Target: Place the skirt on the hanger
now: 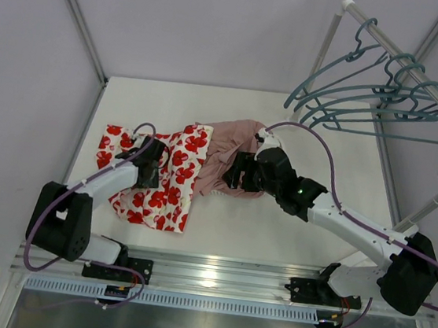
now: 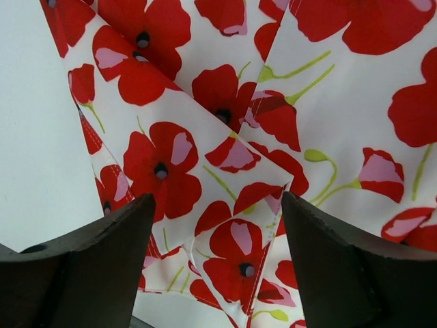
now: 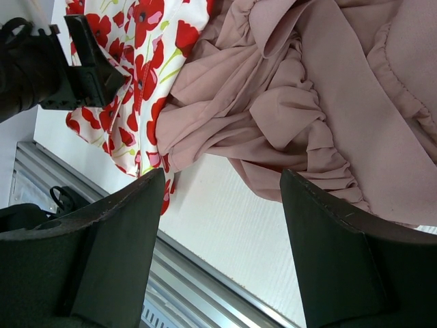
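The skirt [image 1: 163, 199], white with red poppies, lies rumpled and folded on the left half of the white table [image 1: 249, 112]. My left gripper [image 1: 155, 169] hovers low over its middle, open; in the left wrist view a folded corner of the skirt [image 2: 225, 123] lies below the gap between the fingers of the left gripper [image 2: 217, 225], and neither finger touches it. Several teal-grey hangers [image 1: 354, 88] hang on a rail at the far right. My right gripper [image 1: 234, 172] is open over the near edge of a dusty-pink garment [image 3: 307, 102], holding nothing.
The skirt's right edge [image 3: 147, 41] overlaps the pink garment. The clothes rail [image 1: 420, 68] slants across the far right corner on a stand. A metal rail [image 1: 214, 274] runs along the table's near edge. Grey walls close in the left and the back.
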{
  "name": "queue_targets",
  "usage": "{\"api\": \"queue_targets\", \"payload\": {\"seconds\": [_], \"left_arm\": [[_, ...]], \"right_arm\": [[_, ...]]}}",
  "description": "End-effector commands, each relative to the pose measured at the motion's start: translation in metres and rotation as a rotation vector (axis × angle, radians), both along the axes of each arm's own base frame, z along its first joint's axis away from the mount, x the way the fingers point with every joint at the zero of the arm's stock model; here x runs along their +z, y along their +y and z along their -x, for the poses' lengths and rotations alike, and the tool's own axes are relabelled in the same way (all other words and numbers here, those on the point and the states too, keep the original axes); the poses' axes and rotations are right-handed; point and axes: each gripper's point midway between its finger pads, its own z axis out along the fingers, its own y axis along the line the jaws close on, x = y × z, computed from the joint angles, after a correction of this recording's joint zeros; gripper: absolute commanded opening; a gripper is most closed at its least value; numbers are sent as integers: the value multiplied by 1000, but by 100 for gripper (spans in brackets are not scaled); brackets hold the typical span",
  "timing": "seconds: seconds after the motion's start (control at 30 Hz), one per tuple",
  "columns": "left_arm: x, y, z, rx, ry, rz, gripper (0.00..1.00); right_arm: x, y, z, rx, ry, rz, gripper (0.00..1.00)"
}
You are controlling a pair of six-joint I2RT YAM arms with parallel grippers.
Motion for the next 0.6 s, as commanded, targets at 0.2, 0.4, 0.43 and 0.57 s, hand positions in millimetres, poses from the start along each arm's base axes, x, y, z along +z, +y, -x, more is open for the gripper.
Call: {"api": "queue_targets", "payload": {"seconds": [0.2, 0.4, 0.43, 0.57], "left_arm": [[10, 14, -12, 45, -32, -105, 47], [41, 27, -11, 123, -163, -123, 11], [46, 29, -10, 133, -180, -126, 9], [65, 43, 0, 223, -259, -133, 3]], "right_arm": [[6, 2, -5, -11, -13, -23, 74], [7, 3, -5, -7, -13, -26, 74], [5, 4, -4, -4, -10, -24, 74], [4, 5, -4, 0, -6, -24, 74]]}}
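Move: Just under the left fingers, about 2 cm below and 1 cm to the left, lies the folded edge of the skirt. The skirt's far right corner is roughly 18 cm ahead and 17 cm right of the left hand, and the pink cloth some 10 cm ahead and 26 cm right, at about the same height. From the right hand, that folded edge is about 25 cm left, level fore-and-aft, and some 16 cm down. Down barely more than a centimetre into the folded skirt edge, the left hand shuts its wide-open fingers while easing left and pinches the fabric between them. It then lifts about 5 cm from its lowest point, still drifting left, nearly 3 cm in all, with the fingertips swinging outward by some 10 degrees. ##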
